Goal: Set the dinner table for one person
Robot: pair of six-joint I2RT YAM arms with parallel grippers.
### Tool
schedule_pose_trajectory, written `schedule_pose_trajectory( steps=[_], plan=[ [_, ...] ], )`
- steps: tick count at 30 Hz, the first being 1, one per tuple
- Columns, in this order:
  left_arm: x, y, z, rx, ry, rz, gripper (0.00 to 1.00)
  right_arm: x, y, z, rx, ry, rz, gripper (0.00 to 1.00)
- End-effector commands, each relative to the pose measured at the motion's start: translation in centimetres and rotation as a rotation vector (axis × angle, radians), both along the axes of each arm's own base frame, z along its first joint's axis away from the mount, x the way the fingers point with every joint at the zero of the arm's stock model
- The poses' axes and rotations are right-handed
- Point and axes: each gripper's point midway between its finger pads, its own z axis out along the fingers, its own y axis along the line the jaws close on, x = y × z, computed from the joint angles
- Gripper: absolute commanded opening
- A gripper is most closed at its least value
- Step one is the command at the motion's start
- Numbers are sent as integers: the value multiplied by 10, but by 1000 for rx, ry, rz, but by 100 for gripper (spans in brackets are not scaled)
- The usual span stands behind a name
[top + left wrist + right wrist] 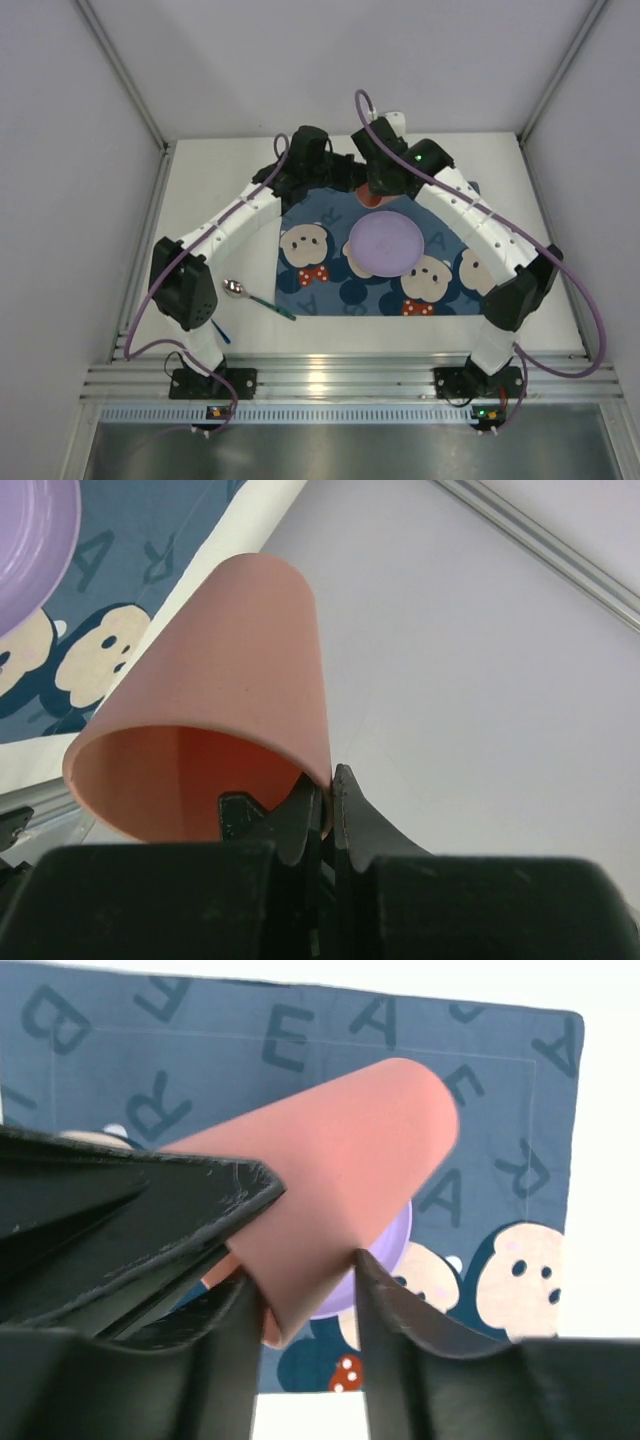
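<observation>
A pink cup (374, 201) is held tilted in the air over the far edge of the blue placemat (330, 290), which lies on the white dinner table (220, 200). My left gripper (330, 790) is shut on the rim of the cup (240, 660), one finger inside and one outside. My right gripper (305, 1280) has its two fingers closing on the wall of the cup (350, 1180) near its rim. The left gripper's fingers (200, 1190) lie across the cup in the right wrist view. A purple plate (385, 243) sits on the placemat below.
A metal spoon (235, 289) with a green handle lies on the table left of the placemat. Grey walls close in the table on the left, right and far sides. Purple cables hang from both arms.
</observation>
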Motion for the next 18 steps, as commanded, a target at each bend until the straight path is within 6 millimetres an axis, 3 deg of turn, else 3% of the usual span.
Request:
schedule_pose_trajectory(
  steps=[1, 5, 12, 14, 15, 18],
  plan=[
    [-16, -2, 42, -101, -57, -49, 0, 4, -11, 8, -95, -62, -62, 33],
    [-13, 1, 43, -109, -63, -36, 0, 4, -10, 1, -122, -62, -74, 2],
    [-23, -9, 35, -111, -36, -133, 2, 7, -16, 5, -146, -86, -103, 0],
    [-24, -8, 35, -71, -52, -150, 14, 7, -18, 6, -147, -91, -111, 0],
    [-24, -8, 37, -64, -61, -156, 32, 7, -20, 5, -148, -90, -117, 0],
    [-29, -5, 42, -28, -73, -169, 52, 8, -25, 9, -133, -104, -137, 0]
  ],
)
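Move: The cup is in my left fingers by its rim, its middle about 4 cm ahead of them, 4 cm right and 2 cm below. From my right hand, half closed at the same rim, that middle lies some 3 cm ahead, 2 cm right and 1 cm lower. The plate, on the middle of the placemat, is nearly straight under my right hand, 1 cm back and about 25 cm down. I shut my right fingers on the cup's rim while that hand sinks about 1.5 cm and rolls some 10 degrees, its left side dipping; my left hand keeps its pinch and eases down 1 cm. Once the right grip is closed, my left fingers open roughly halfway and that hand backs off and up by about 1 cm, still close beside the rim. ##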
